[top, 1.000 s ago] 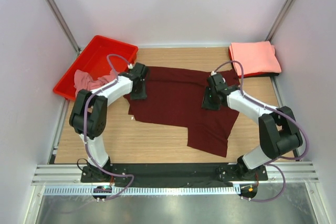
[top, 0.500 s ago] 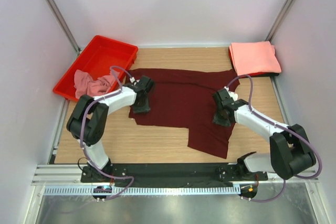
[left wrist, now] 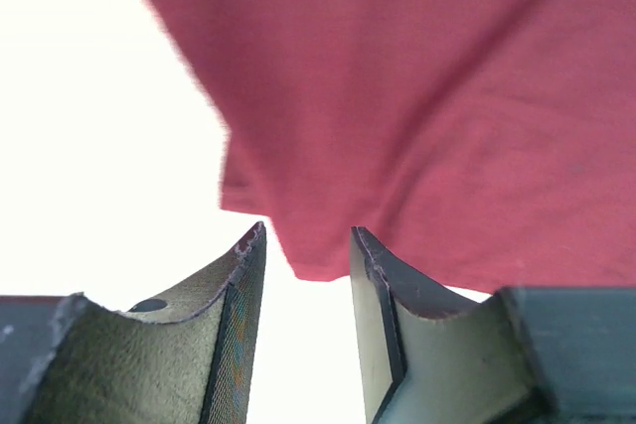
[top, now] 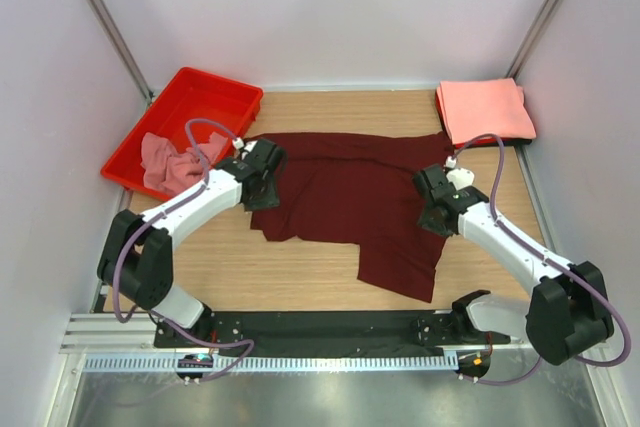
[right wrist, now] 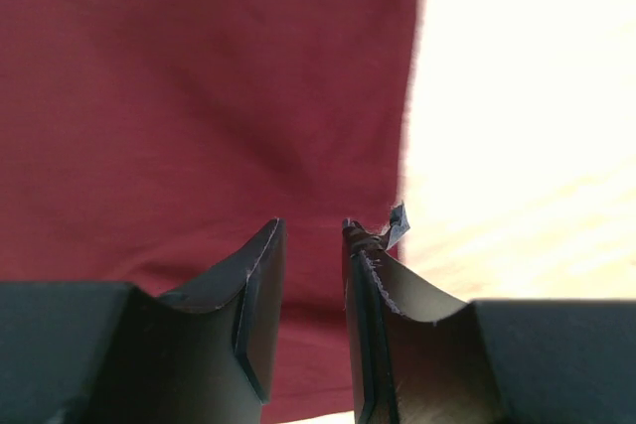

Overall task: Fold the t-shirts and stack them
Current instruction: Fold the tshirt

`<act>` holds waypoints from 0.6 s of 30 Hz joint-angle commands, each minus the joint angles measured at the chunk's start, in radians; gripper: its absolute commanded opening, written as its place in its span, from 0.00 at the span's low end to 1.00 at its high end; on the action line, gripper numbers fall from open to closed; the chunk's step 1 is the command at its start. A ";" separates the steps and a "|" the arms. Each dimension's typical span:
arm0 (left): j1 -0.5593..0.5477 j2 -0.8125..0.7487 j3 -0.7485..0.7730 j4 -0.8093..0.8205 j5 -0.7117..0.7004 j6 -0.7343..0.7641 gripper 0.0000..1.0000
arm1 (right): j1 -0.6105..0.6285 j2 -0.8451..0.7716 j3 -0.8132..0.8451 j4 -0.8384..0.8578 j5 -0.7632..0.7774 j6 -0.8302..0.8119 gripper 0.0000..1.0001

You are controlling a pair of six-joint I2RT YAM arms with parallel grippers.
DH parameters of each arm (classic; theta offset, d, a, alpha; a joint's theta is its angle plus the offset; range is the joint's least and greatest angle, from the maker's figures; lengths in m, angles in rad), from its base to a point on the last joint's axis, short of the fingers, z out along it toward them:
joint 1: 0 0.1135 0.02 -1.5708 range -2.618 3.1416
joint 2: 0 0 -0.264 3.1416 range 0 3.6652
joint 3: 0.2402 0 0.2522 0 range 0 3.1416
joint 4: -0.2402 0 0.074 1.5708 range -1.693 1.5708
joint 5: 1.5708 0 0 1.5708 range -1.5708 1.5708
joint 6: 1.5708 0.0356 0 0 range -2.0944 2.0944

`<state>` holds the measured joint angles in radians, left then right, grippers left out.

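A dark maroon t-shirt (top: 340, 197) lies spread flat across the middle of the wooden table. My left gripper (top: 262, 187) sits over its left edge. In the left wrist view that gripper (left wrist: 308, 229) is open, the shirt's hem (left wrist: 417, 126) just beyond the tips and nothing between them. My right gripper (top: 435, 215) rests over the shirt's right edge. Seen from the right wrist, it (right wrist: 313, 222) stands open by a narrow gap, with maroon cloth (right wrist: 199, 96) lying beneath. A folded salmon-pink t-shirt (top: 485, 110) sits at the back right. A crumpled dusty pink t-shirt (top: 165, 162) lies inside the tray at its near end.
A rigid red plastic tray (top: 200, 107) stands at the back left. Pale walls and metal posts close in the table on three sides. A metal rail with the arm bases runs along the near edge.
Both grippers have slid over the maroon t-shirt toward the near edge, the right one also going right. The left jaws have widened. The shirt has barely shifted.
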<state>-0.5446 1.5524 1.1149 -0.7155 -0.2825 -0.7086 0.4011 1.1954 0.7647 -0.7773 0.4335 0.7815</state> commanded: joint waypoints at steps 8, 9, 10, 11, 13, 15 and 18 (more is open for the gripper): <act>0.124 0.005 -0.167 0.082 -0.037 -0.078 0.37 | -0.001 0.089 0.102 0.159 -0.102 -0.088 0.36; 0.126 0.009 -0.167 0.090 -0.037 -0.081 0.37 | -0.001 0.092 0.099 0.167 -0.104 -0.096 0.36; 0.126 0.014 -0.168 0.105 -0.037 -0.084 0.37 | -0.001 0.093 0.088 0.171 -0.104 -0.096 0.36; 0.126 0.029 -0.171 0.109 -0.035 -0.086 0.37 | -0.001 0.093 0.084 0.176 -0.105 -0.097 0.36; 0.127 0.043 -0.181 0.134 -0.024 -0.086 0.37 | -0.002 0.092 0.071 0.182 -0.107 -0.100 0.36; 0.126 0.069 -0.191 0.143 -0.023 -0.086 0.37 | -0.002 0.089 0.064 0.188 -0.107 -0.105 0.36; 0.126 0.104 -0.201 0.148 -0.026 -0.089 0.36 | -0.002 0.089 0.058 0.196 -0.098 -0.111 0.36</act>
<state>-0.4221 1.6264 0.9314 -0.6083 -0.2909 -0.7818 0.4011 1.2945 0.8280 -0.6189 0.3252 0.6888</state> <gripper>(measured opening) 0.364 0.355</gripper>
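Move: The t-shirt's small hem corner lies about 5 cm left of the left hand, roughly level fore and aft, and some 8 cm below. The shirt's pointed near edge is about 6 cm back and 3 cm right of that hand, equally low; the red bin's middle is about 18 cm ahead, 20 cm left. From the right hand, the hem corner is some 49 cm left, level with it, 7 cm below; the shirt's near flap centres 10 cm back and 10 cm left. The open left hand sinks 7 cm and 5 left to the hem corner; right shifts 5 cm forward-left. ##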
